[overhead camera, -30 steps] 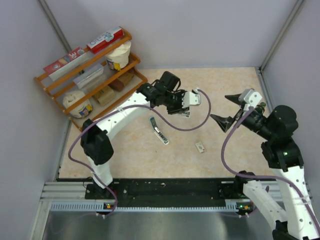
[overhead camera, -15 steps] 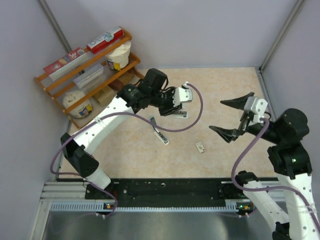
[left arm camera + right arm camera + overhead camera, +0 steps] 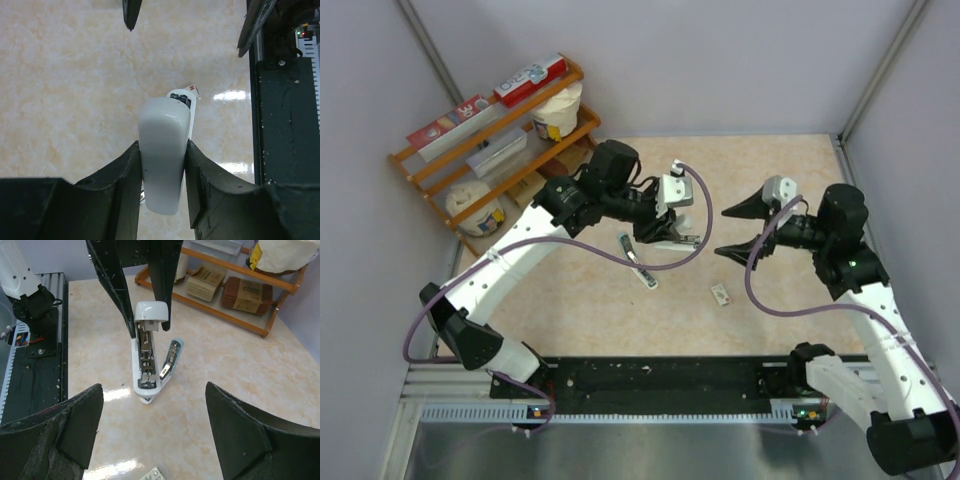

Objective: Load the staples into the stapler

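Note:
My left gripper [image 3: 665,228] is shut on the white top of a stapler [image 3: 678,238] and holds it upright over the middle of the table. In the left wrist view its fingers [image 3: 125,175] clamp the white body [image 3: 162,150]. In the right wrist view the stapler [image 3: 146,355] shows its open metal channel. A second, pale blue stapler [image 3: 638,262] lies on the table beside it, also in the right wrist view [image 3: 170,360]. The staples [image 3: 721,294], a tiny whitish packet, lie on the table and show at the bottom edge of the right wrist view [image 3: 155,474]. My right gripper [image 3: 723,232] is wide open and empty, facing the held stapler.
A wooden shelf [image 3: 490,150] with boxes, tubs and packets stands at the back left, also in the right wrist view [image 3: 235,295]. The black base rail [image 3: 650,375] runs along the near edge. Grey walls close in the left, back and right sides.
My left gripper has moved left and nearer with the white stapler. My right gripper has swung left toward it and stayed open. The pale blue stapler and the staples have not moved.

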`<control>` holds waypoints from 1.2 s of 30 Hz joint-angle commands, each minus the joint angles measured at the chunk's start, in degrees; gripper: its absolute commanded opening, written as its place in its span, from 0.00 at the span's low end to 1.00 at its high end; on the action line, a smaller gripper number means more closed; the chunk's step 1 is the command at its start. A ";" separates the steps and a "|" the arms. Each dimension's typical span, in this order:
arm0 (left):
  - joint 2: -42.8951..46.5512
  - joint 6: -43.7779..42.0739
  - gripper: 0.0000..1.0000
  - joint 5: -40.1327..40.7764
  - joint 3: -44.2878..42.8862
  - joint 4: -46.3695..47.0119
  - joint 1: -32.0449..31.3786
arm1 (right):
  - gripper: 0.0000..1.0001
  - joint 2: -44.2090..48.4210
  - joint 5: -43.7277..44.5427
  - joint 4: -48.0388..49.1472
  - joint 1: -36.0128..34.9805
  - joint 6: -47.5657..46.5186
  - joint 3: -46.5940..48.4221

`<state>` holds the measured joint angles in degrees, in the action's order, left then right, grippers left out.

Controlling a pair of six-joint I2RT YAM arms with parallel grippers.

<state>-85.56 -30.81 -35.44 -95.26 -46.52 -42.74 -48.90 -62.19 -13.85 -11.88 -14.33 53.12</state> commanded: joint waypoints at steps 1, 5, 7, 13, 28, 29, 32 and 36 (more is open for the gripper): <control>0.22 2.86 0.07 -5.07 0.17 4.51 0.03 | 0.80 -2.59 -1.01 6.73 -4.19 -2.27 0.75; -0.48 3.73 0.06 -5.87 -0.27 4.77 0.03 | 0.74 -5.67 1.28 7.43 -8.15 -4.39 -0.12; -0.40 3.82 0.06 -6.22 -0.27 4.69 0.03 | 0.70 -7.34 2.16 9.44 -9.03 -3.43 -1.17; -0.57 3.91 0.06 -5.87 -0.27 4.60 0.03 | 0.56 -9.45 1.29 12.27 -9.65 -0.97 -2.41; 0.04 6.81 0.00 -3.58 -2.91 7.41 1.25 | 0.24 -12.00 0.32 11.99 -11.59 -1.94 -5.83; 0.04 7.16 0.00 -3.41 -3.43 7.59 1.69 | 0.23 -12.26 0.06 12.96 -11.67 -1.06 -6.27; 0.04 8.74 0.00 -3.67 -5.72 7.76 3.27 | 0.15 -12.79 0.14 17.35 -11.67 2.36 -8.03; 0.92 12.61 0.00 -5.16 -7.04 10.39 6.61 | 0.09 -12.97 0.84 26.74 -11.85 9.04 -11.72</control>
<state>-86.56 -22.24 -39.75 -97.58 -43.72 -39.77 -61.60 -60.05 4.43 -22.94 -11.66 44.84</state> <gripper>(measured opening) 0.401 0.197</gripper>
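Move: The right hand's goal is the free front end of the opened white stapler held in the air by the left hand: about 6 cm to the right hand's left, some 8 cm below and roughly level fore and aft. The staple box lies on the table nearly under this hand, about 20 cm down and 2 cm back; the blue stapler is some 17 cm left, 6 cm ahead and 20 cm down. From the left hand, that free end is about 5 cm right, 2 cm back and 6 cm below. Leftward first and then mostly down, the wide-open right gripper comes in on the free end of the white stapler, about 6 cm across and 6–7 cm lower, turning some 10 degrees counter-clockwise while its fingers close to pinch the near end of the metal magazine. The left hand keeps its grip on the white cap, nearly still until it rises about 2 cm at the end. ##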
